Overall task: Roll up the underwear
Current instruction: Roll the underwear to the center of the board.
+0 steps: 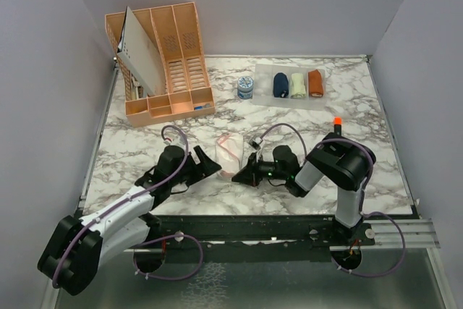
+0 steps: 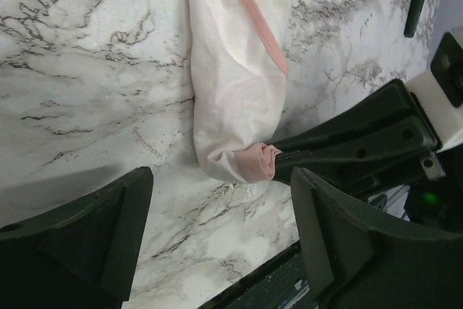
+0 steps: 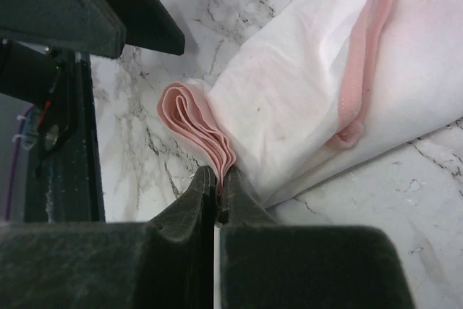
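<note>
The whitish-pink underwear (image 1: 229,148) lies folded into a long strip on the marble table, pink edging along it (image 2: 239,85) (image 3: 304,85). My right gripper (image 3: 218,179) is shut on the bunched pink layers at the strip's near end, low over the table (image 1: 237,174). My left gripper (image 2: 221,200) is open just left of that end (image 1: 205,166), with only bare marble between its fingers. It touches no cloth. The navy blue underwear (image 1: 281,85) sits rolled at the back of the table.
A cream bundle (image 1: 297,85), a rust-orange bundle (image 1: 315,82) and a blue-patterned roll (image 1: 245,88) sit beside the navy one. An orange slotted organizer (image 1: 163,63) stands at the back left. An orange-tipped marker (image 1: 336,124) lies just behind the right arm. The table's front edge is close below both grippers.
</note>
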`<state>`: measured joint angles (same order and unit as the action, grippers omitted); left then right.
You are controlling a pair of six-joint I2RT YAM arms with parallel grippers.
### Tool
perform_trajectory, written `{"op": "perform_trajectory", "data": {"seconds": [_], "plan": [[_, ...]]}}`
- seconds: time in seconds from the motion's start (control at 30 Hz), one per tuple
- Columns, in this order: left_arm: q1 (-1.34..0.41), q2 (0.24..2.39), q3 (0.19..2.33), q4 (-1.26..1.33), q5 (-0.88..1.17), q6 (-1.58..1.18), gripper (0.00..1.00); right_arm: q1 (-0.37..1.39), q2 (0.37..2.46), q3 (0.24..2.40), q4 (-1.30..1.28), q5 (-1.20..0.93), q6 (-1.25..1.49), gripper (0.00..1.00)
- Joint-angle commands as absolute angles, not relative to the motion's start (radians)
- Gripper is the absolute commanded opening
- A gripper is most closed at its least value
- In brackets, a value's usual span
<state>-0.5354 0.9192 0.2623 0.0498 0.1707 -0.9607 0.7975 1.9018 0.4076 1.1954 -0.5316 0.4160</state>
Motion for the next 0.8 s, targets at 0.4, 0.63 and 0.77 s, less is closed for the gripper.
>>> {"op": "perform_trajectory", "data": {"seconds": [0.4,0.63,0.77], "plan": [[-0.535,1.003,0.207,0.173,0.237,-0.823,0.77,0.640,2.099,0.561,0.890,-0.797,0.785,0.03],[-0.538,1.164,0.201,0.336,0.251,-0.905,0.61,0.629,2.137,0.562,0.920,-0.818,0.818,0.04],[-0.540,1.242,0.204,0.387,0.255,-0.935,0.58,0.623,2.131,0.575,0.862,-0.816,0.795,0.04]]}}
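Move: The left hand, empty, has the folded near end of the underwear about 4 cm to its right, 2 cm back and 4 cm below; the organizer's front compartments stand some 20 cm ahead and 15 cm left of it. The right hand already holds this folded end, whose middle lies about 2 cm to its left and level with it; the unrolled strip's middle is 7 cm ahead and 2 cm left, the blue-white jar about 30 cm ahead and 3 cm right. Forward by some 2 cm, rolling its wrist about 30 degrees so its top tips forward, the right hand keeps its pinch on the folded pink edge and turns it towards the strip ahead, travelling only in the first part and then mostly twisting in place. Meanwhile the open left hand sinks about 2.5 cm and edges right to the fold's free left end, its fingers closing partway but staying apart. ##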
